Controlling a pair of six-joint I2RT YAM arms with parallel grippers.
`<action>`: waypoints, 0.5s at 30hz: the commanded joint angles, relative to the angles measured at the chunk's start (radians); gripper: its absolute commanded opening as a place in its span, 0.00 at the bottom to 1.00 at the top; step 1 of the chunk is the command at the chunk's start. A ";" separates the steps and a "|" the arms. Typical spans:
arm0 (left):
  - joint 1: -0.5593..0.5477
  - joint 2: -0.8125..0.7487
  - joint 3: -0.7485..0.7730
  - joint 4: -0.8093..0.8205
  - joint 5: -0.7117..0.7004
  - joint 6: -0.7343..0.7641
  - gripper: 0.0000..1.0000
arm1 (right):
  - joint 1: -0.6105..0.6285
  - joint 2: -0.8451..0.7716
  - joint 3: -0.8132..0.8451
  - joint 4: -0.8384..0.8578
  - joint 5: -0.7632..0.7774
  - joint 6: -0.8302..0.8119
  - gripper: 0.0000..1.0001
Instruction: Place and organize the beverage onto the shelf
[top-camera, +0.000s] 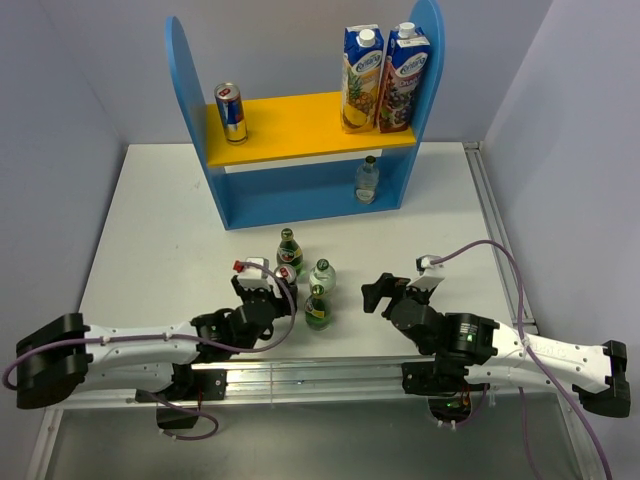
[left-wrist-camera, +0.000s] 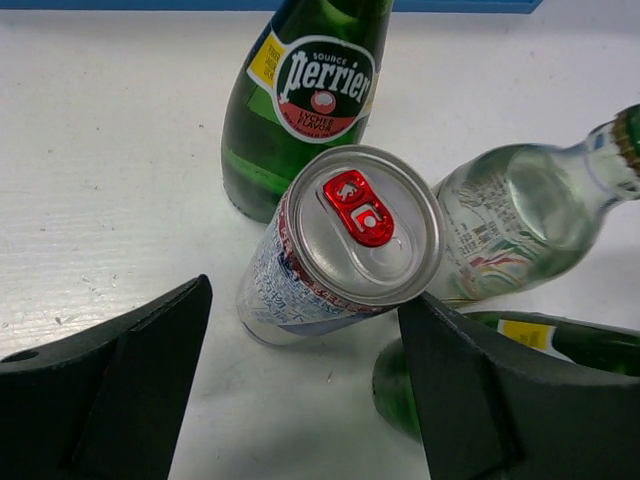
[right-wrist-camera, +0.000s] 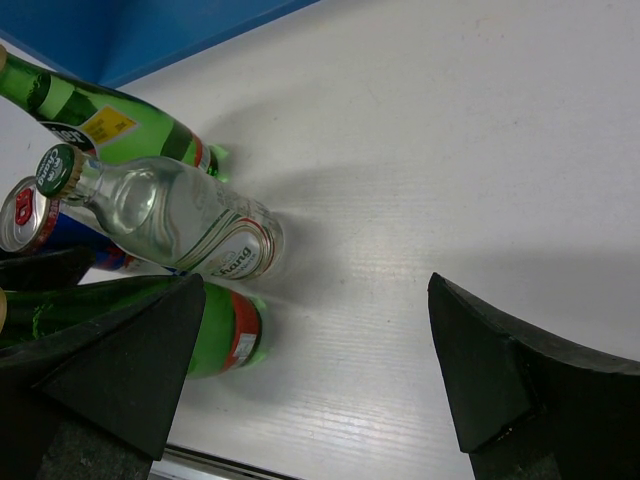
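Note:
The shelf (top-camera: 190, 90) stands at the back. One blue-and-silver can (top-camera: 231, 112) stands on its yellow upper board and one clear bottle (top-camera: 367, 180) on the lower level. On the table stand a green bottle (top-camera: 289, 250), a second can (top-camera: 286, 276), a clear bottle (top-camera: 322, 275) and another green bottle (top-camera: 317, 308), close together. My left gripper (top-camera: 276, 295) is open just short of the can (left-wrist-camera: 345, 240), which sits ahead between the fingers (left-wrist-camera: 110, 390). My right gripper (top-camera: 384, 294) is open and empty, to the right of the cluster. Its view shows the clear bottle (right-wrist-camera: 180, 225) and a green bottle (right-wrist-camera: 225, 335).
Two tall juice cartons (top-camera: 362, 65) (top-camera: 403, 65) stand at the right end of the upper board. The Perrier bottle (left-wrist-camera: 300, 100), clear bottle (left-wrist-camera: 520, 220) and second green bottle (left-wrist-camera: 560, 340) crowd the can. Walls close in on both sides.

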 joint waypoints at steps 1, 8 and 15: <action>-0.001 0.076 0.000 0.130 -0.038 0.018 0.81 | 0.005 0.003 -0.001 0.025 0.042 0.012 0.99; 0.076 0.232 -0.005 0.303 0.011 0.084 0.70 | 0.007 -0.006 -0.004 0.027 0.044 0.012 0.99; 0.223 0.300 0.017 0.420 0.112 0.183 0.34 | 0.007 -0.003 -0.005 0.025 0.047 0.015 0.99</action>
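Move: The can the left hand goes for stands just past its fingertips, about 3 cm ahead, 1 cm to the right and 5 cm lower. The Perrier bottle stands 7 cm farther out behind the can. The clear bottle is some 7 cm ahead and 9 cm right of the hand, and the near green bottle about 1 cm back and 8 cm right. From the idle right hand the can lies roughly 21 cm left, 2 cm ahead and 8 cm below. Left hand sinks about 3 cm, then slides forward some 5 cm onto the can, fingers pinching its sides. ##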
